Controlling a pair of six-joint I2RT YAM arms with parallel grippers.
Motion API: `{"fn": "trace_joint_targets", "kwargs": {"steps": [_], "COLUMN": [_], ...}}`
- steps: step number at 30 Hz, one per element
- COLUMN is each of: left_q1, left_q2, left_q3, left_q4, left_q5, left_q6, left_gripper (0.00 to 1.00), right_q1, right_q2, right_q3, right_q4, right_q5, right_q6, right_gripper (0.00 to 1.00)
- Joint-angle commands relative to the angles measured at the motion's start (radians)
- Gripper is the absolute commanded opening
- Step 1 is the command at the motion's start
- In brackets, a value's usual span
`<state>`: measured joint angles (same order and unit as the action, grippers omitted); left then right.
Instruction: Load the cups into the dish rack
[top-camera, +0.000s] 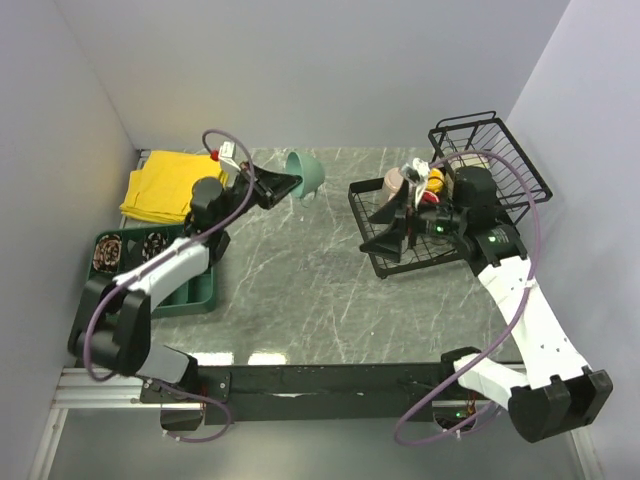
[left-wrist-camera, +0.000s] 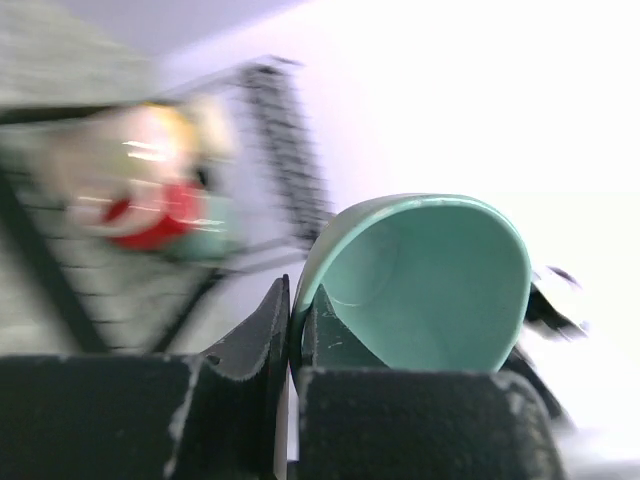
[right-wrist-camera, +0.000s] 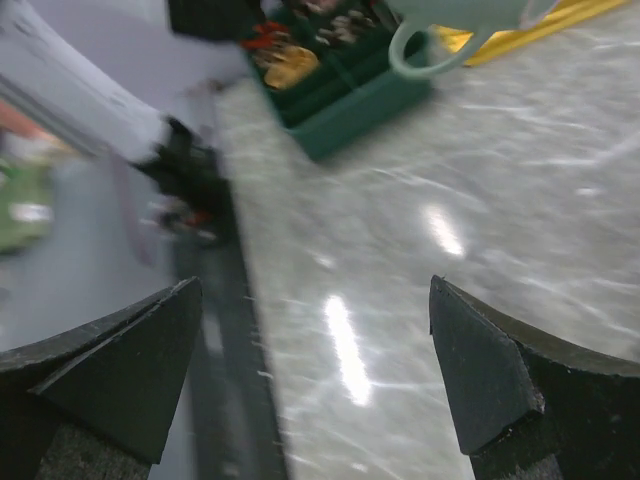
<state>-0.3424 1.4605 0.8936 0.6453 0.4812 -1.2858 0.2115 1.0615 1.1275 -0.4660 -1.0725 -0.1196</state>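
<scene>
My left gripper (top-camera: 285, 186) is shut on the rim of a teal-green cup (top-camera: 308, 172), one finger inside and one outside. It holds the cup tilted in the air over the back middle of the table. In the left wrist view the cup (left-wrist-camera: 430, 290) fills the space past the gripper (left-wrist-camera: 295, 310). The black wire dish rack (top-camera: 385, 262) lies at the right, with a pink cup (top-camera: 397, 182) and a yellow cup (top-camera: 437, 180) in it. My right gripper (top-camera: 395, 232) hangs open over the rack's left end. The right wrist view shows that gripper (right-wrist-camera: 312, 300) with nothing between its fingers.
A green compartment tray (top-camera: 205, 295) with small items sits at the left, a yellow cloth (top-camera: 165, 185) behind it. The rack's taller wire basket (top-camera: 495, 150) stands at the back right. White walls close in on three sides.
</scene>
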Motion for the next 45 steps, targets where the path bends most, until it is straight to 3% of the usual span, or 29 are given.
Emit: {"fn": "trace_joint_targets", "kwargs": {"steps": [1, 6, 11, 18, 28, 38, 45], "left_q1": [-0.097, -0.208, -0.288, -0.354, -0.418, -0.449, -0.457], "left_q2": [-0.112, -0.215, -0.220, -0.144, -0.075, -0.046, -0.035], "left_q3": [-0.119, -0.196, -0.173, -0.110, -0.051, -0.039, -0.051], "left_q4": [0.416, 0.530, 0.542, 0.568, 0.550, 0.536, 0.551], "left_q5": [-0.058, -0.245, -0.305, -0.331, -0.351, -0.343, -0.332], "left_q6": [-0.280, -0.334, -0.319, -0.320, -0.300, -0.291, -0.303], "left_gripper": [0.01, 0.01, 0.01, 0.01, 0.01, 0.01, 0.01], "right_q1": [0.089, 0.126, 0.134, 0.146, 0.150, 0.134, 0.108], "right_q2": [0.014, 0.074, 0.077, 0.040, 0.002, 0.000, -0.009], "right_q3": [0.019, 0.005, -0.090, -0.127, -0.183, -0.183, -0.192], "right_q4": [0.376, 0.596, 0.750, 0.829, 0.871, 0.906, 0.925], "right_q5": [-0.029, -0.032, -0.018, -0.032, -0.033, -0.029, -0.035], "right_q6": [0.522, 0.919, 1.021, 1.071, 1.104, 1.146, 1.160], "right_gripper": [1.00, 1.00, 0.99, 0.89, 0.54, 0.40, 0.38]}}
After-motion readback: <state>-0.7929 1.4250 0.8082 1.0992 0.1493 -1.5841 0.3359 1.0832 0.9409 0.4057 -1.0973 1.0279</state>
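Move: The left hand still pinches the light green cup by its rim, and the open right gripper it is being brought to lies about 13 cm back and 16 cm to the right, at nearly its height. From the right hand this cup is some 15 cm ahead and 14 cm left, about level; the red cup in the rack stands roughly 21 cm ahead, 12 cm right and 25 cm below, and the big pinkish cup 25 cm ahead, 6 cm right, equally low. Keeping its pinch on the rim, the left hand draws the light green cup back about 12 cm and lifts it some 10 cm, rolling so its left side drops nearly 30 degrees, then eases rightward at that height to bring the cup's base and handle to the right gripper. The right hand goes to meet it, up and left by about 5 cm each with a slight draw back, tips its fingers up while rolling about their own line, and from there closes from wide open to well under half, its fingers either side of the handle beneath the cup. ##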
